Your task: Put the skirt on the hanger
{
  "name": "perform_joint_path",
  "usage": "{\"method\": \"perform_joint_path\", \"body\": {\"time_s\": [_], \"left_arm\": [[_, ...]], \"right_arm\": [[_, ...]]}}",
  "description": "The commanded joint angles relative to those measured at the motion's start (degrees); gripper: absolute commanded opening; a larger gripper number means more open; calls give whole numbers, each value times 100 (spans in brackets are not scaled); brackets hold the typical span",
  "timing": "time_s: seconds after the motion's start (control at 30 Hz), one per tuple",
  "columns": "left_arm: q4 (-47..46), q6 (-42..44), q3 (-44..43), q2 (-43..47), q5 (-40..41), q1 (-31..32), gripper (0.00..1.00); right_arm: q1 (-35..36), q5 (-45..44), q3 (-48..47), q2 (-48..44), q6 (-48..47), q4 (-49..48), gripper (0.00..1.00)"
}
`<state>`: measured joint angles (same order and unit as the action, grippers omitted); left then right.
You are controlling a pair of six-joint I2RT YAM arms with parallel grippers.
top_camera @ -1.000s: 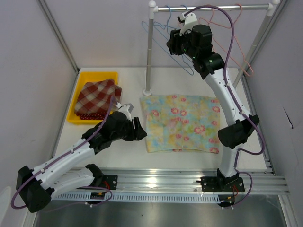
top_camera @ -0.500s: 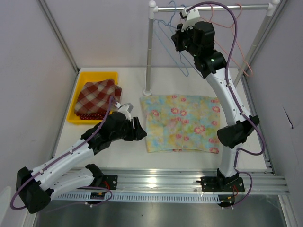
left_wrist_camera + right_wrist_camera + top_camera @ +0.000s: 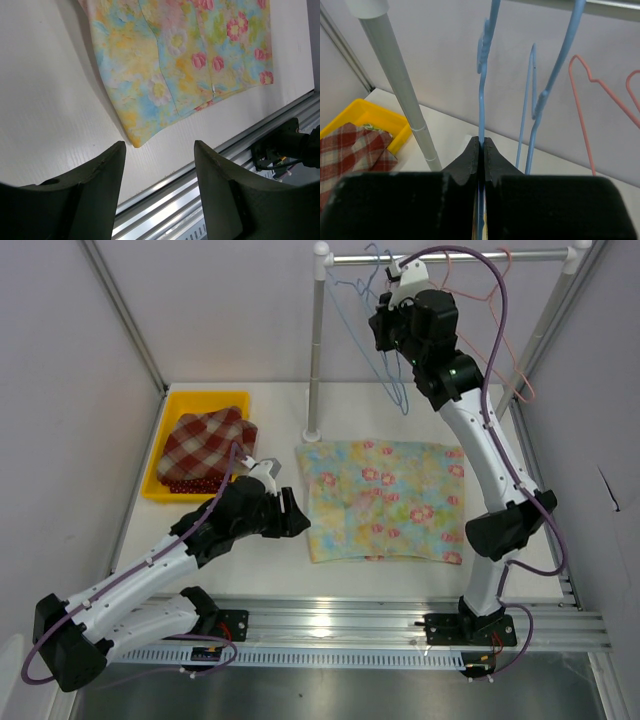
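The floral skirt (image 3: 385,500) lies flat on the white table; its near left corner (image 3: 172,65) shows in the left wrist view. A blue hanger (image 3: 390,365) dangles from the rail, and my right gripper (image 3: 385,325) is shut on its wire (image 3: 481,90) high up by the rail, the wire pinched between the black fingertips (image 3: 470,155). My left gripper (image 3: 292,512) hovers low just left of the skirt's left edge, open, with nothing between its fingers (image 3: 107,175).
A yellow bin (image 3: 165,485) with plaid cloth (image 3: 205,445) sits at the left. The white rack post (image 3: 316,350) stands behind the skirt, its rail (image 3: 450,256) overhead. Another blue hanger (image 3: 555,75) and pink hangers (image 3: 585,105) hang there. The aluminium rail (image 3: 200,200) marks the table's near edge.
My right gripper has closed on the blue hanger's wire and risen slightly toward the rail, swinging the hanger. The left arm has stayed in place.
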<state>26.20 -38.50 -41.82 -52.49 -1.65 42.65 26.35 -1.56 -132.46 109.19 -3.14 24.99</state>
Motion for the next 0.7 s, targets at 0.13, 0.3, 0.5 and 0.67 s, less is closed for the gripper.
{"method": "perform_joint_path", "body": {"time_s": [0.13, 0.3, 0.5, 0.67], "left_arm": [[-264, 115, 16, 55, -72, 41, 63], [-264, 115, 78, 72, -55, 41, 64], [-343, 115, 104, 20, -90, 33, 64], [-300, 141, 8, -60, -64, 32, 64]], "right_arm": [[72, -134, 1187, -1250, 103, -759, 0], [98, -107, 1749, -1707, 243, -935, 0], [134, -345, 2320, -2252, 287, -724, 0], [143, -275, 2900, -2936, 507, -452, 0]]}}
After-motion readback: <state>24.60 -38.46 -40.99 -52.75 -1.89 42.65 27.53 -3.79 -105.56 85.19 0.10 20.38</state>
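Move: The skirt lies flat on the table, its middle about 14 cm back from the right hand, some 2 cm to its right and roughly 45 cm below; from the left hand it is about 17 cm ahead, 20 cm right and 16 cm down. From the right hand, the rail's middle is some 7 cm ahead, 10 cm right and 10 cm up, and the other blue hanger is about 5 cm ahead, 3 cm right and a little lower. Still pinching the blue hanger between its shut fingers, the right hand draws it back from the rail by some 9 cm and about 4 cm to the right, bringing it in over the skirt. It stays nearly level, rising a couple of centimetres before starting to sink, and hardly turns. ##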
